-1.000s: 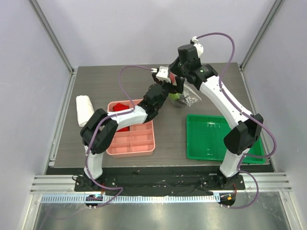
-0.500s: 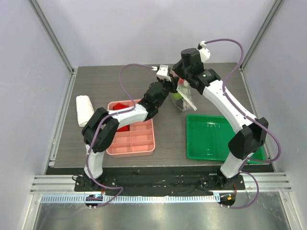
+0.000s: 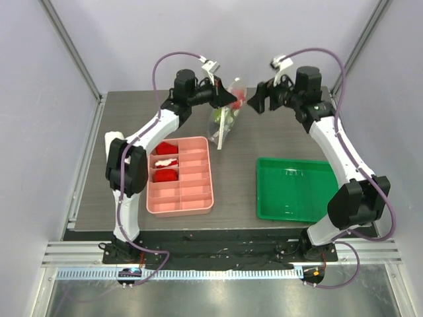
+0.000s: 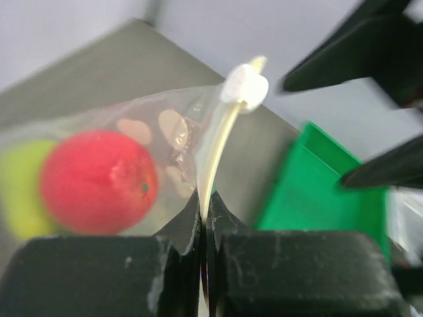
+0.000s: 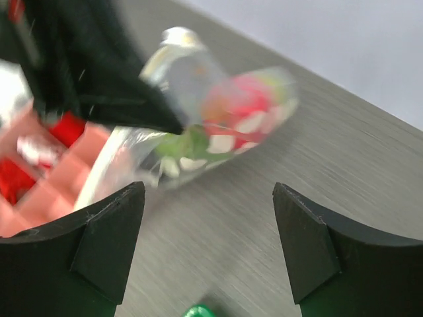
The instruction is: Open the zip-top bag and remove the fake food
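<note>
The zip-top bag (image 3: 223, 122), clear with white dots, hangs in the air over the back of the table. My left gripper (image 3: 227, 100) is shut on its top edge. In the left wrist view the jaws (image 4: 206, 206) pinch the zip strip below the white slider (image 4: 244, 82). Fake food shows inside: a red apple (image 4: 99, 181) and a yellow-green pear (image 4: 18, 188). My right gripper (image 3: 259, 101) stands open just right of the bag, apart from it. In the right wrist view the bag (image 5: 211, 125) hangs beyond the spread fingers (image 5: 109, 241), with red and green shapes blurred inside.
A pink divided tray (image 3: 195, 188) with red pieces in its left compartments lies at the front left. A green tray (image 3: 297, 191) lies at the front right. A white roll (image 3: 114, 142) lies at the left edge, partly behind the left arm.
The left gripper shut on the bag's top and lifted it up and back. The right gripper let go, opened wide and drew away to the right.
</note>
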Controlling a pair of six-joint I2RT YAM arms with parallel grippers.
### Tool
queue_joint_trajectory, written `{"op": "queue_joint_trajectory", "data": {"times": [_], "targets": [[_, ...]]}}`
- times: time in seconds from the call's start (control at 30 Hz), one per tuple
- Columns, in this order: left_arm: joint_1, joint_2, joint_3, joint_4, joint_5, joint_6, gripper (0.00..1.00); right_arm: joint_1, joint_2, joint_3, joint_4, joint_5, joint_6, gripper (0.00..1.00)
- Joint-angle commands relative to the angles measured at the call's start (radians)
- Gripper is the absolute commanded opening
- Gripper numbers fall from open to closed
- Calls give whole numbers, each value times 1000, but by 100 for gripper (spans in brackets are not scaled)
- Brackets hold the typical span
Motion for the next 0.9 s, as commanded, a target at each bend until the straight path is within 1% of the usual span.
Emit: {"op": "queue_joint_trajectory", "data": {"times": [0.0, 0.03, 0.07, 0.1, 0.13, 0.17, 0.2, 0.27, 0.33, 0.4, 0.43, 0.5, 0.53, 0.67, 0.7, 0.73, 0.77, 0.8, 0.83, 0.87], "targets": [[-5, 60, 110, -188, 408, 45, 0, -9, -43, -147, 182, -306, -392, 83], [-2, 73, 149, -200, 428, 45, 0, -19, -41, -195, 234, -383, -400, 82], [-2, 95, 159, -200, 477, 41, 0, -33, -46, -228, 354, -413, -412, 81], [-2, 101, 170, -200, 499, 23, 0, -44, -54, -260, 416, -424, -411, 82], [-2, 104, 164, -179, 522, 6, 0, -50, -58, -327, 488, -406, -392, 82], [-2, 106, 153, -116, 549, -20, 0, -58, -63, -349, 580, -395, -368, 83], [-2, 106, 138, -90, 571, -48, 0, -78, -63, -363, 590, -395, -368, 83], [-2, 107, 125, -30, 595, -77, 0, -96, -52, -355, 557, -436, -371, 82], [0, 116, 127, -27, 605, -90, 0, -122, -21, -326, 520, -505, -362, 79], [-2, 124, 121, 8, 612, -113, 0, -130, 1, -305, 512, -536, -337, 77], [-2, 124, 116, 31, 617, -135, 0, -130, 11, -293, 485, -554, -336, 77], [-2, 123, 84, 126, 621, -183, 0, -127, 38, -248, 455, -625, -308, 77], [0, 123, 78, 143, 623, -209, 0, -121, 48, -237, 449, -639, -296, 76], [-2, 124, 76, 163, 618, -228, 0, -90, 64, -211, 432, -651, -270, 75], [-2, 123, 76, 167, 615, -231, 0, -83, 65, -213, 432, -650, -267, 70], [-2, 120, 75, 167, 614, -232, 0, -76, 66, -216, 452, -639, -254, 63], [0, 114, 66, 167, 611, -232, 0, -69, 72, -217, 460, -625, -239, 51], [0, 106, 53, 173, 605, -231, 0, -70, 77, -207, 458, -625, -216, 31], [1, 80, 40, 189, 579, -228, 1, -70, 87, -199, 458, -630, -205, 19], [3, 63, 0, 197, 554, -216, 17, -70, 91, -193, 458, -631, -191, 4]]}}
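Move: The left hand holds the bag's zip strip shut between its fingers. The slider end that the right hand goes for sits some 4 cm ahead, 2 cm right and 3 cm above the left hand; from the open right hand it is about 7 cm ahead, 7 cm left and slightly lower. The red food in the bag lies roughly 6 cm ahead, 3 cm right and 4 cm below the left hand; the pink box lies 22 cm back, 18 cm left and far below it. The right fingers, wide open at first, close most of the way on the bag film beside the slider end after the hand drops about 7 cm, eases up again by some 2 cm and works left, turning roughly 30 degrees counter-clockwise and tipping up. Keeping its grip on the zip strip, the left hand draws the bag back about 8 cm and slightly right and down, swinging clockwise some 30 degrees, then steadies. ##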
